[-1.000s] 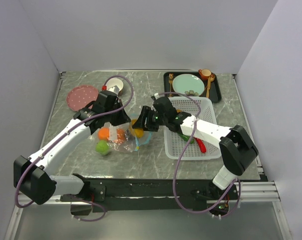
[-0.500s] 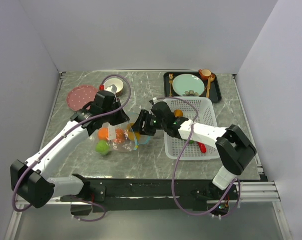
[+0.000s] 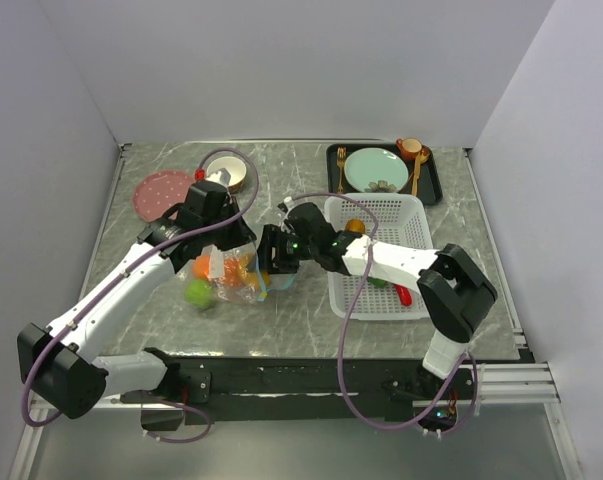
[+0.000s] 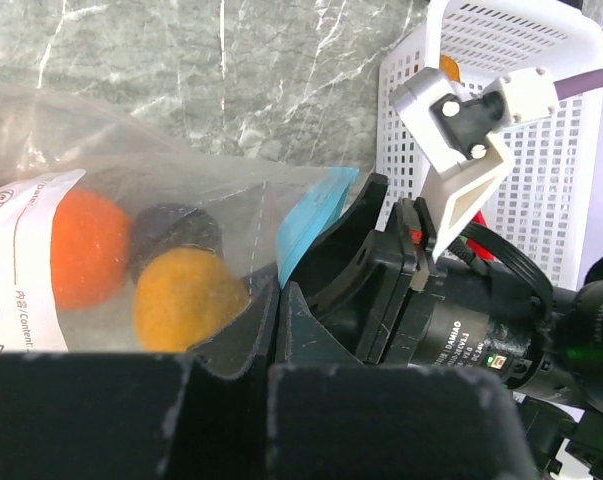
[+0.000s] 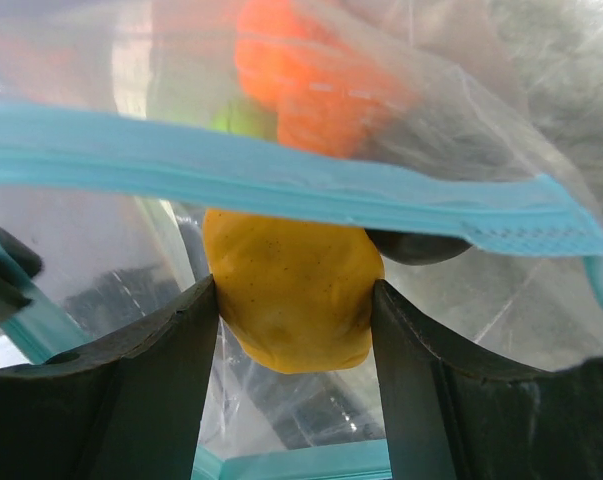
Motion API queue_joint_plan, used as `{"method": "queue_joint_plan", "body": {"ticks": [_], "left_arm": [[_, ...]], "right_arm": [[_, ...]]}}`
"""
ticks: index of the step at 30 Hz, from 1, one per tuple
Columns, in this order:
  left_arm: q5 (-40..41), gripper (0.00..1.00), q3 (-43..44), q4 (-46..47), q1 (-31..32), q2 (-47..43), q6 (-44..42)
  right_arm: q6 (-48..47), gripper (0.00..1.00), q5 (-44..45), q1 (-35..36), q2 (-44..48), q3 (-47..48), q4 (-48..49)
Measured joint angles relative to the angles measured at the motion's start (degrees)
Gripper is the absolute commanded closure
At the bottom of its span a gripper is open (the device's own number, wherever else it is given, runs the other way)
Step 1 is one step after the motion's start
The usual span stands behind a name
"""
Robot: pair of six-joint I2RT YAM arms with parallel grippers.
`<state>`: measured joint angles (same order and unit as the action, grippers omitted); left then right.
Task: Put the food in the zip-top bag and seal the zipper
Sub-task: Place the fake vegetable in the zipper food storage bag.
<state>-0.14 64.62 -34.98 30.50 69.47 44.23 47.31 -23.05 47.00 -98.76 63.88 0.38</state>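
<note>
The clear zip-top bag [image 3: 229, 278] lies left of the basket, and my left gripper [image 3: 221, 252] is shut on its plastic near the mouth [image 4: 279, 292]. Its teal zipper [image 5: 281, 180] stands open across the right wrist view. My right gripper [image 3: 268, 262] reaches into the mouth, shut on the yellow-brown fruit [image 5: 293, 290]. Inside the bag sit an orange [image 4: 86, 245], a dark round one [image 4: 176, 230] and the green apple [image 3: 198, 292]. Another orange [image 3: 355, 226], the red chili [image 3: 402, 293] and the green pepper [image 3: 376, 282] lie in the basket.
The white mesh basket [image 3: 409, 212] stands right of the bag under my right arm. A black tray [image 3: 433, 185] with a teal plate and gold cutlery is at the back right. A pink plate [image 3: 164, 192] and a small bowl [image 3: 228, 178] sit back left.
My right gripper has carried the yellow-brown fruit a little leftward and deeper into the bag's mouth. The left gripper has kept its hold and shifted the bag slightly.
</note>
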Motion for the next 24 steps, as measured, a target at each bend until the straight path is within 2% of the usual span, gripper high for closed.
{"method": "queue_joint_plan", "body": {"ticks": [3, 6, 7, 13, 18, 24], "left_arm": [[0.1, 0.99, 0.0, -0.1, 0.0, 0.0, 0.0], [0.3, 0.99, 0.0, -0.1, 0.0, 0.0, 0.0], [0.4, 0.99, 0.0, -0.1, 0.0, 0.0, 0.0], [1.1, 0.99, 0.0, -0.2, 0.0, 0.0, 0.0], [1.5, 0.99, 0.0, -0.2, 0.0, -0.1, 0.1], [1.7, 0.99, 0.0, -0.2, 0.0, -0.5, 0.3]], "right_arm": [[-0.5, 0.37, -1.3, 0.0, -0.8, 0.2, 0.0], [-0.9, 0.21, -2.7, 0.0, -1.6, 0.7, 0.0], [-1.0, 0.2, -3.1, 0.0, -1.6, 0.7, -0.1], [-2.6, 0.14, -3.6, 0.0, -1.6, 0.7, -0.6], [-3.7, 0.15, -2.8, 0.0, -1.6, 0.7, -1.9], [-4.3, 0.15, 2.8, 0.0, 1.4, 0.7, -5.6]]}}
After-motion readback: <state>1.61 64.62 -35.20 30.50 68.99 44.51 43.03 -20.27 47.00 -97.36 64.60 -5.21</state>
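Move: The right hand already holds the yellow vegetable inside the bag; the spot it goes to, on the bag's lower side, is about 5 cm left, 1 back and 2 below. From this hand the avocado lies some 3 cm left and 4 ahead, the nearer orange 7 left and 1 ahead, the green apple 13 left and 4 back. The left hand pinches the bag's mouth, with the yellow vegetable about 4 cm back, 2 left and 9 below. The right gripper opens, freeing the yellow vegetable inside the bag, sinks 1 cm, then withdraws right about 2. ##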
